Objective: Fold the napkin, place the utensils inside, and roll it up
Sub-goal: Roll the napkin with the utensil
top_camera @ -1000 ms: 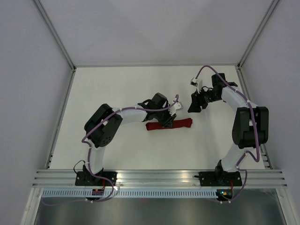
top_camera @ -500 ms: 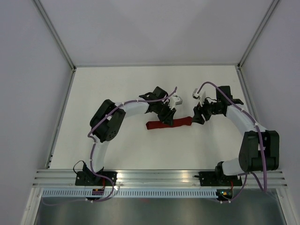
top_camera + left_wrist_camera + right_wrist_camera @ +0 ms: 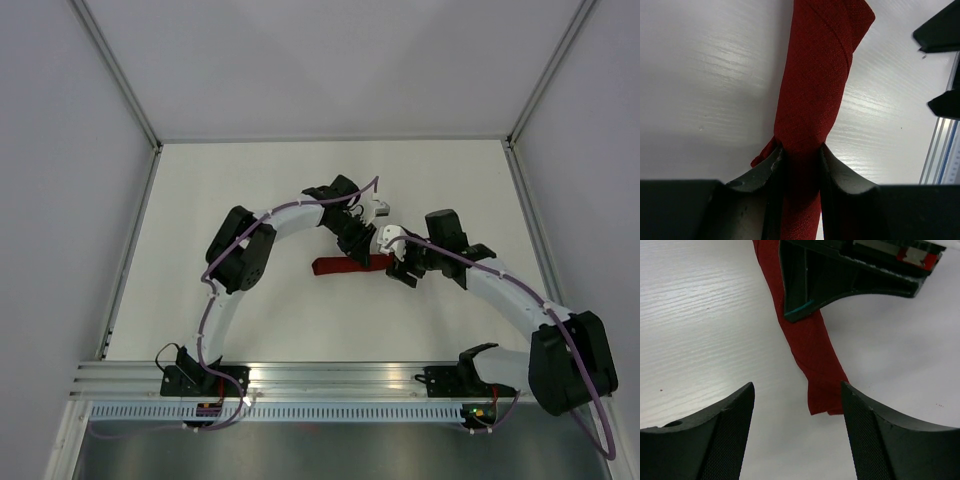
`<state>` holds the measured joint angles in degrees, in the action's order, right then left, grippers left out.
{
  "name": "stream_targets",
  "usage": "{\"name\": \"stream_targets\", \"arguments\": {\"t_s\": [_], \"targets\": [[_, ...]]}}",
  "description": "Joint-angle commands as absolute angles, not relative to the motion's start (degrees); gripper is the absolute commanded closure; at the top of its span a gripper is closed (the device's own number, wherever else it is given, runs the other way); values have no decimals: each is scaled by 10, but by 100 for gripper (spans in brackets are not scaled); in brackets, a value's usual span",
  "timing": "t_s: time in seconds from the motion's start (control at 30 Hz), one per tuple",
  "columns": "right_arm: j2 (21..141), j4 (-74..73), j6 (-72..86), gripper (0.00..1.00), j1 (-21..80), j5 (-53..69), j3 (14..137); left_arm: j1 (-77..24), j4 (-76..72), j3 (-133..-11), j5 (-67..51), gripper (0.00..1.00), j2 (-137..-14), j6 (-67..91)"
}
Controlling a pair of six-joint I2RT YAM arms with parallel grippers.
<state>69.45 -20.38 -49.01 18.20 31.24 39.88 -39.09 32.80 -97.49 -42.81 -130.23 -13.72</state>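
The napkin (image 3: 328, 266) is a dark red, tight roll lying left to right on the white table, and it shows lengthwise in the left wrist view (image 3: 815, 90). My left gripper (image 3: 360, 251) comes down on the roll's middle, its two fingers pinching the cloth from both sides (image 3: 800, 160). My right gripper (image 3: 399, 268) hovers at the roll's right end. Its jaws are wide open, with the napkin's loose end (image 3: 815, 360) lying between them and untouched (image 3: 797, 405). The utensils are hidden.
The left gripper's black body (image 3: 850, 265) sits close ahead of the right fingers. The right fingers (image 3: 940, 35) show at the edge of the left wrist view. An aluminium rail (image 3: 340, 375) runs along the near table edge. Walls enclose the white table (image 3: 220, 200).
My right arm has swung down and left from the back right to the napkin's right end, its jaws widening. The left gripper has stayed clamped on the roll while its arm shifted.
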Motion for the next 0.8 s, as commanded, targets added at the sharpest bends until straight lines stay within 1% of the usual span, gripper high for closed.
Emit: {"name": "stream_targets", "arguments": {"t_s": [0.0,0.23,0.57,0.77], "targets": [[719,-145,-514,25,214,269,393,-394,425,-987,-435,69,-1350,-170],[793,-106,-528,24,264,212,401,-392,450,-994,-457,69,-1363,-182],[831,-104,-516,25,323,191,427,-388,487,-1027,-478,68,-1386,-194],[873,-112,-497,25,357,171,448,-388,492,-1037,-491,64,-1391,-191]]}}
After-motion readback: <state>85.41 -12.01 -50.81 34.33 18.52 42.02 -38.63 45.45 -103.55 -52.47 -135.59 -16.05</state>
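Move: The left gripper already grips the napkin roll low over the table, its fingers a little right of the roll's middle, which lies about 3 cm to their left. From the open right gripper, the roll's right part, its target, is some 6 cm left, 3 cm ahead and 7 cm below. The left gripper stands about 9 cm left, 3 cm ahead and 6 cm below the right gripper. Bring the open right gripper down about 6 cm and just as far left, steepening its fingers some 10 degrees, until they come astride the roll's right part close beside the left gripper; don't close them. Meanwhile keep the left fingers' hold and drag the roll about 3 cm back towards the bases, turning that wrist so its top tips forward. ##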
